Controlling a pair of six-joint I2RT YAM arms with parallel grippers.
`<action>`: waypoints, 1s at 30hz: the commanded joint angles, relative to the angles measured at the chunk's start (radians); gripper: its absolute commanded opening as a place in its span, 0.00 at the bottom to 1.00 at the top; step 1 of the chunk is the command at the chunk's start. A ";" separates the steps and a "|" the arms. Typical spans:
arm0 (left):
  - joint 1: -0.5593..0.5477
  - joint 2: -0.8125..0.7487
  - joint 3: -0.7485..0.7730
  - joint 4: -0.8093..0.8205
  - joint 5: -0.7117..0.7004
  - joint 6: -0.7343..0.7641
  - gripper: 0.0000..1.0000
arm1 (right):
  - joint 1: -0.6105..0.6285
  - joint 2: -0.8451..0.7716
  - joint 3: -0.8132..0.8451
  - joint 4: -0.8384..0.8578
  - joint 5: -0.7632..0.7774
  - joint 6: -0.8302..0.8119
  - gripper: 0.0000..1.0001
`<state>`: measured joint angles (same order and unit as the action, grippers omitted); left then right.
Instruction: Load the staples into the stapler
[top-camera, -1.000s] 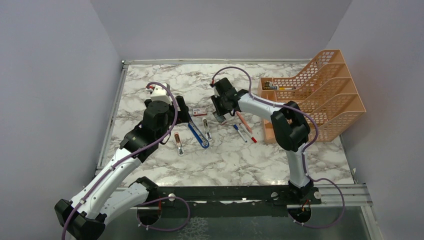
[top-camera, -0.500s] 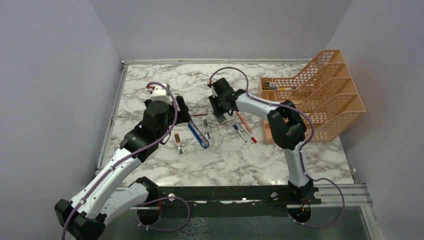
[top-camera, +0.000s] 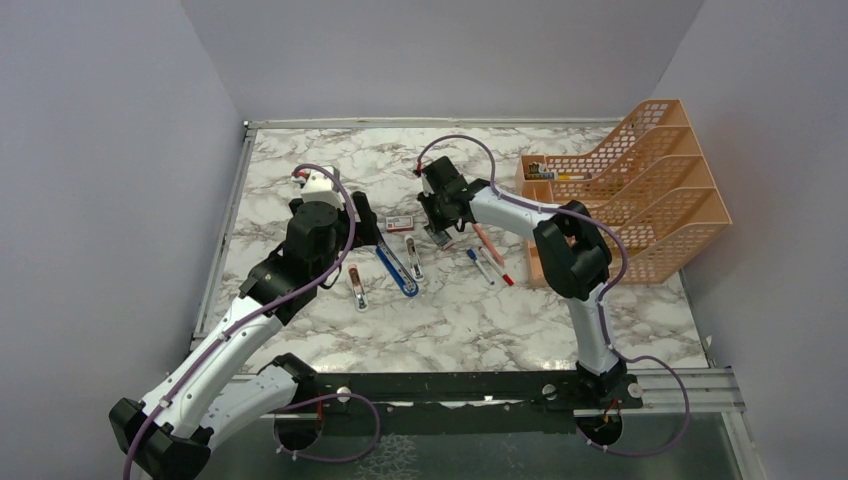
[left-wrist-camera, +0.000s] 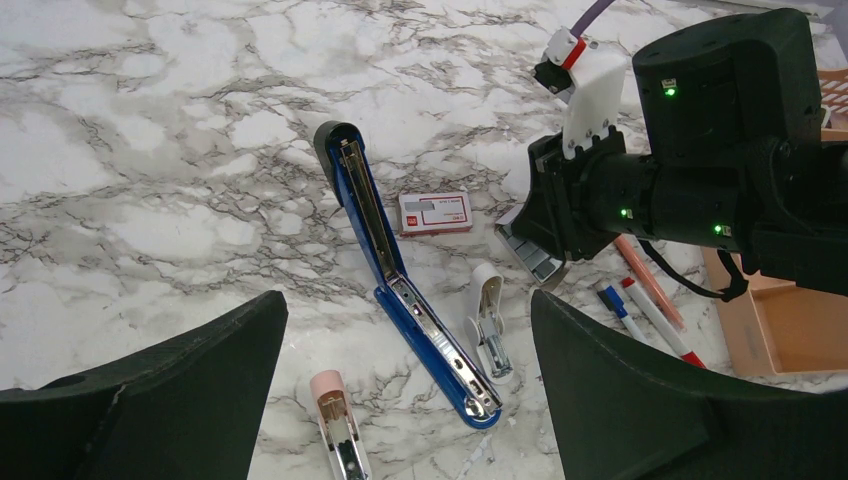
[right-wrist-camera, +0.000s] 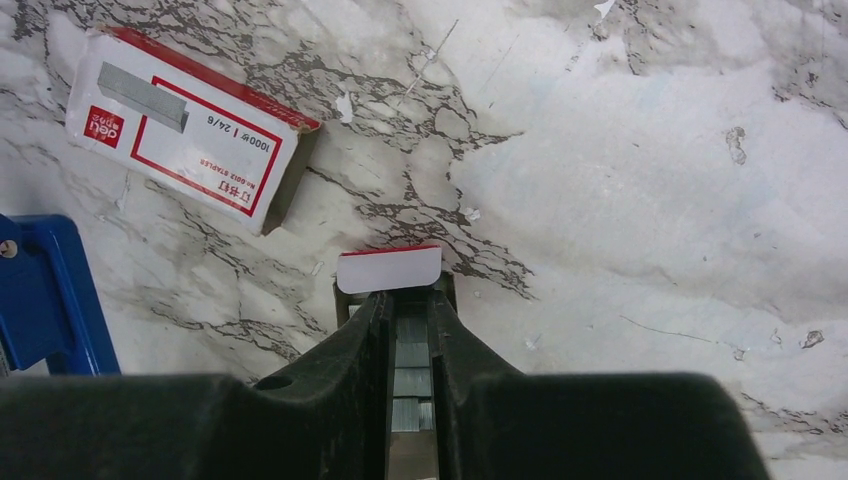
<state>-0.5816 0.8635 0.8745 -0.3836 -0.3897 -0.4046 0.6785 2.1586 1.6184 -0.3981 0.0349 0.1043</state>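
Observation:
The blue stapler (top-camera: 397, 268) lies opened flat on the marble, silver channel up (left-wrist-camera: 400, 290); one blue end shows in the right wrist view (right-wrist-camera: 45, 290). The red-and-white staple sleeve (top-camera: 400, 223) lies just beyond it (left-wrist-camera: 434, 212) (right-wrist-camera: 185, 125). The grey tray (left-wrist-camera: 530, 258) sits under my right gripper (top-camera: 440, 225), its white flap (right-wrist-camera: 389, 270) just past the fingertips. My right gripper (right-wrist-camera: 410, 300) is closed narrowly on the grey staple strips (right-wrist-camera: 410, 360) in the tray. My left gripper (left-wrist-camera: 405, 300) is wide open and empty above the stapler (top-camera: 365, 225).
A small white stapler (left-wrist-camera: 487, 315) lies right of the blue one, and a pink-tipped one (left-wrist-camera: 335, 425) lies to its left. Several pens (left-wrist-camera: 650, 315) lie right of the tray. An orange mesh file rack (top-camera: 640, 190) stands at the right.
My right gripper has shifted slightly left and back, over the tray. The left arm has not moved.

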 joint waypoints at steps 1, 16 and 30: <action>0.005 -0.005 -0.008 0.012 -0.015 -0.008 0.91 | 0.010 -0.042 0.022 -0.015 0.006 0.009 0.21; 0.005 -0.009 -0.011 0.013 -0.011 -0.011 0.91 | 0.026 -0.222 -0.145 -0.047 -0.075 0.029 0.22; 0.005 0.000 -0.011 0.014 -0.008 -0.017 0.91 | 0.204 -0.342 -0.443 -0.153 -0.014 0.059 0.23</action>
<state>-0.5816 0.8635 0.8745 -0.3832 -0.3897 -0.4088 0.8612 1.8400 1.2095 -0.5011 -0.0166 0.1410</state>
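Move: The right hand, with staples already pinched at the small staple tray, has the open stapler's near end about 15 cm back and 4 cm to its left, roughly level with the fingertips. The white mini stapler lies some 6 cm back and 4 cm left, the staple box 3 cm ahead and 7 cm left, the blue marker 8 cm back and 9 cm right. From the idle left hand the stapler's near end is about 3 cm back, 12 cm right and 23 cm below. Still pinching a short strip of staples, the right hand lifts it about 5 cm straight up out of the tray, then swings back towards the robot by some 16 cm, drifting slightly right and sinking again to near table height beside the stapler's near end. The wrist turns about 10 degrees counter-clockwise on the way and the grip stays shut. ##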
